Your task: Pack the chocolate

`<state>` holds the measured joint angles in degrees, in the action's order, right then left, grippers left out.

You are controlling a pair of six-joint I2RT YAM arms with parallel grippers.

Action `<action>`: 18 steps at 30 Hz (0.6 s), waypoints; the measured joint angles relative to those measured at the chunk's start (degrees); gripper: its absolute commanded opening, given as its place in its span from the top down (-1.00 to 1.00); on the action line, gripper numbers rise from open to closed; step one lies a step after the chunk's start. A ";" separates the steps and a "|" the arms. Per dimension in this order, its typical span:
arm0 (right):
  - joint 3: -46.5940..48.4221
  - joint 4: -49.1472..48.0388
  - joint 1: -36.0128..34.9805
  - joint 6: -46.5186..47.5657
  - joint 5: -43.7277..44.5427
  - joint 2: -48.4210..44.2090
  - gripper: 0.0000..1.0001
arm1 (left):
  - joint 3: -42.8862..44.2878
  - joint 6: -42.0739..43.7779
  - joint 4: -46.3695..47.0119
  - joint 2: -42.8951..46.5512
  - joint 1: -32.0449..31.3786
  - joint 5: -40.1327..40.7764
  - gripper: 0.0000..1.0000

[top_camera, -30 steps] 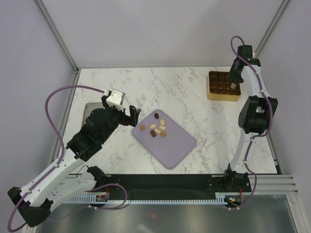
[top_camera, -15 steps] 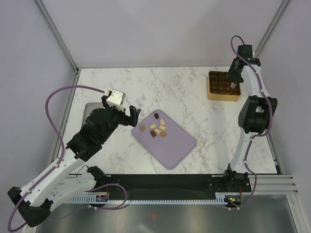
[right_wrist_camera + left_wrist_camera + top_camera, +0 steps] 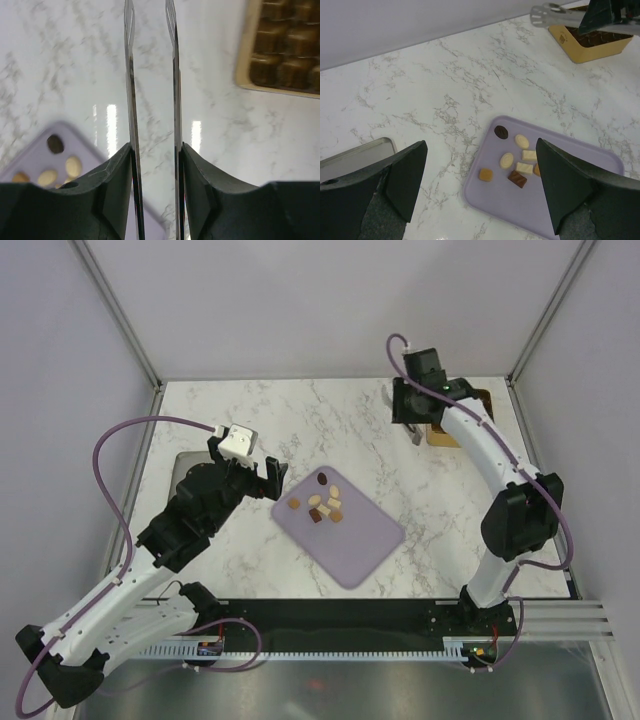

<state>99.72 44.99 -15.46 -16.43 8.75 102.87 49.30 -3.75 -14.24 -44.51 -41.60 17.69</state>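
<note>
Several pieces of chocolate (image 3: 322, 500), dark, tan and cream, lie in a cluster at the far left corner of the lilac mat (image 3: 350, 535). In the left wrist view the chocolate (image 3: 517, 160) lies ahead, between the wide-open, empty fingers of my left gripper (image 3: 481, 145). My right gripper (image 3: 410, 412) is shut on metal tongs (image 3: 130, 100). The tongs' arms stand apart with only marble between them, just left of the gold tray (image 3: 245, 55). That tray holds brown pieces (image 3: 280, 50) in its compartments. My left gripper (image 3: 247, 465) hovers left of the mat.
A flat grey metal tray (image 3: 183, 465) lies under the left arm near the table's left edge. The right arm covers much of the gold tray (image 3: 482, 398) at the back right. Frame posts stand at the back corners.
The right arm has swung left from above the gold tray, and its tongs are now over the marble beside the tray. The left arm has not moved.
</note>
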 measured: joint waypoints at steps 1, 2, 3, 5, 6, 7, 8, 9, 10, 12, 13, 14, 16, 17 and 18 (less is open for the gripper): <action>-1.36 -0.24 -2.82 0.17 -0.52 -1.18 0.02 | 0.00 0.00 0.00 0.00 0.00 0.00 -0.94; -2.78 -0.76 -5.29 0.28 -1.25 -2.21 0.02 | 0.00 0.02 0.00 0.00 0.00 0.00 -0.94; -4.07 -0.92 -7.32 0.39 -1.64 -3.06 0.01 | 0.00 0.00 0.00 0.00 0.00 0.00 -0.94; -6.56 -1.38 -10.58 0.61 -2.36 -4.52 0.00 | 0.00 0.00 0.00 0.02 0.00 0.00 -0.94; -7.76 -1.38 -11.98 0.68 -2.49 -5.11 0.00 | 0.00 0.00 0.00 0.02 0.00 0.00 -0.94; -8.76 -1.40 -13.31 0.72 -2.69 -5.57 0.00 | 0.00 0.00 0.00 0.04 0.00 0.00 -0.94; -9.75 -1.68 -14.67 0.70 -2.73 -5.92 0.00 | 0.00 0.00 0.00 0.07 0.00 0.02 -0.94; -10.62 -1.77 -16.06 0.61 -2.73 -6.12 0.00 | 0.00 0.00 0.00 0.11 0.00 0.04 -0.94; -11.32 -1.90 -17.11 0.55 -2.73 -6.25 -0.01 | 0.00 0.00 0.00 0.17 0.00 0.09 -0.94; -12.94 -2.32 -19.74 0.04 -2.71 -6.34 -0.01 | 0.00 0.00 0.00 0.33 0.00 0.24 -0.94; -13.66 -2.54 -21.14 -0.37 -2.69 -6.34 -0.01 | 0.00 0.00 0.00 0.44 0.00 0.28 -0.94; -14.34 -2.80 -22.60 -0.85 -2.58 -6.34 -0.04 | 0.00 0.00 0.00 0.55 0.00 0.31 -0.94; -15.50 -3.50 -25.59 -1.86 -2.25 -6.34 -0.05 | 0.00 0.00 0.00 0.66 0.00 0.31 -0.94; -16.04 -3.93 -27.06 -2.21 -1.99 -6.34 -0.06 | 0.00 0.00 0.00 0.68 0.00 0.31 -0.94; -16.44 -4.20 -28.57 -2.71 -1.29 -6.34 -0.07 | 0.00 0.00 0.00 0.70 0.00 0.31 -0.94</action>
<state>83.29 40.80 -44.03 -19.14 7.46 96.53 49.30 -3.75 -14.24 -43.81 -41.60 18.00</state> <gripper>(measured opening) 0.529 0.971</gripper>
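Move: The chocolates left on the lilac tray lie centred about 13 cm back and 24 cm to the left of the right hand, some 19 cm below it. Within them, the dark oval one is about 5 cm back and 24 cm left, the orange square about 13 cm back and 32 cm left. The box is behind this move, some 17 cm ahead and 20 cm right. From the idle left hand the chocolates are roughly 7 cm ahead, 11 cm right and 28 cm down. Still gripping the empty tongs, the right hand swings away from the box towards the chocolates on the tray, left and back together for about 23 cm, fast and nearly level at first, then sinking some 5 cm. The wrist turns counter-clockwise by almost 30 degrees, and the fingers keep their half-open hold on the tongs. ##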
